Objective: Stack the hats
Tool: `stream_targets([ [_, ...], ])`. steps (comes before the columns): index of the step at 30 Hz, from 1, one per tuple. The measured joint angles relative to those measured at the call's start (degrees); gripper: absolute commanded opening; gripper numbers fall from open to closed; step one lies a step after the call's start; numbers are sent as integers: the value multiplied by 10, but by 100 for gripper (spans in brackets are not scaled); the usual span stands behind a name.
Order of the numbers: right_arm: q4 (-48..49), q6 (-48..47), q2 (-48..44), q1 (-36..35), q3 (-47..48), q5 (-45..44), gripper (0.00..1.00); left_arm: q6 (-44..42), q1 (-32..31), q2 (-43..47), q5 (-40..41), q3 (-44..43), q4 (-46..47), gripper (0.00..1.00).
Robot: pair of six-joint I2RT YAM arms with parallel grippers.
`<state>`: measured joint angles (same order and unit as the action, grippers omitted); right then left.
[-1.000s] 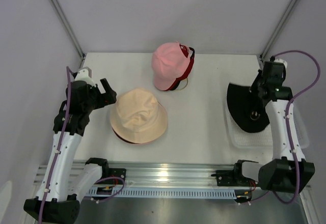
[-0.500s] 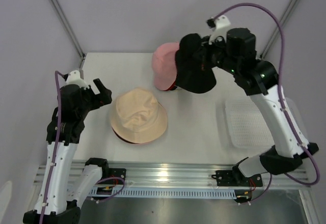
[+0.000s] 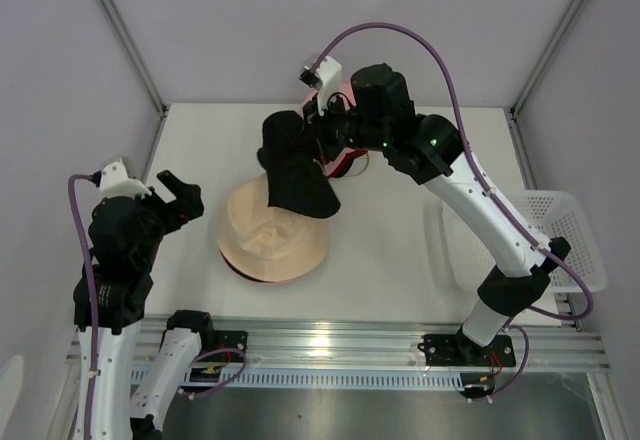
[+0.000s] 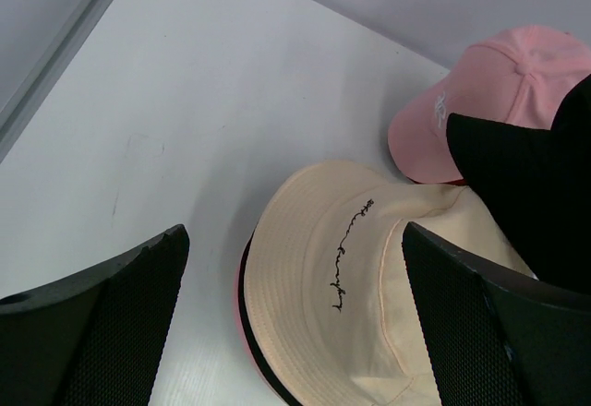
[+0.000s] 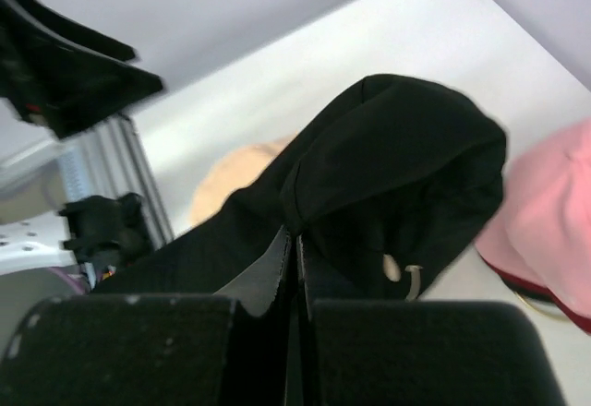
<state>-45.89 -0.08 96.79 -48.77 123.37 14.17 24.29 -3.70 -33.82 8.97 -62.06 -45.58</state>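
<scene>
A cream bucket hat [image 3: 268, 245] [image 4: 369, 286] lies left of the table's middle on top of other hats; a black and a pink rim [image 4: 244, 306] show under it. My right gripper [image 3: 322, 136] [image 5: 291, 242] is shut on a black hat [image 3: 296, 172] [image 5: 397, 161]. That hat hangs over the cream hat's far edge. A pink cap [image 4: 494, 97] [image 5: 554, 226] sits behind on a red one [image 3: 350, 164], mostly hidden by the arm in the top view. My left gripper [image 3: 181, 197] [image 4: 294, 240] stands open and holds nothing, left of the cream hat.
A white mesh basket [image 3: 565, 245] stands at the table's right edge. The right arm stretches across the back half of the table. Metal frame posts rise at the back corners, and a rail runs along the near edge.
The right arm has swung from the basket at the right across to the left, carrying the black hat over the cream hat. The left arm has drawn back toward the near left.
</scene>
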Motion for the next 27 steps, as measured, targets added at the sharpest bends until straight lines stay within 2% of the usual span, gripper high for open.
stream_targets([
  [15,53,12,39,-49,97,99,0,39,7,14,35,17,-21,99],
  [18,57,17,46,-55,74,106,0,44,19,20,43,16,-26,100],
  [27,71,43,49,-70,-88,148,0,52,77,19,6,17,-35,99],
])
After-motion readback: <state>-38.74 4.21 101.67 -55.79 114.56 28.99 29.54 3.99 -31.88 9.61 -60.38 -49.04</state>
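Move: Below the black hat hanging in the right hand is its target, the stack topped by the beige hat: middle about 9 cm to that hand's left, 2 cm farther out and some 36 cm lower. The pink cap lies roughly 24 cm ahead of the hand and 6 cm to its right, at about the same low level. From the idle left hand, the beige hat is about 7 cm ahead, 15 cm right and 27 cm down. Swinging the still-pinched black hat over the beige one, the right hand first rises some 6–7 cm while drawing back and left, then sinks about 14 cm, ending about 7 cm further back, left and down. It turns some 20 degrees counter-clockwise and its fingers tip down, staying shut. The open left hand edges about 3 cm left, away from the stack, and slightly down. ##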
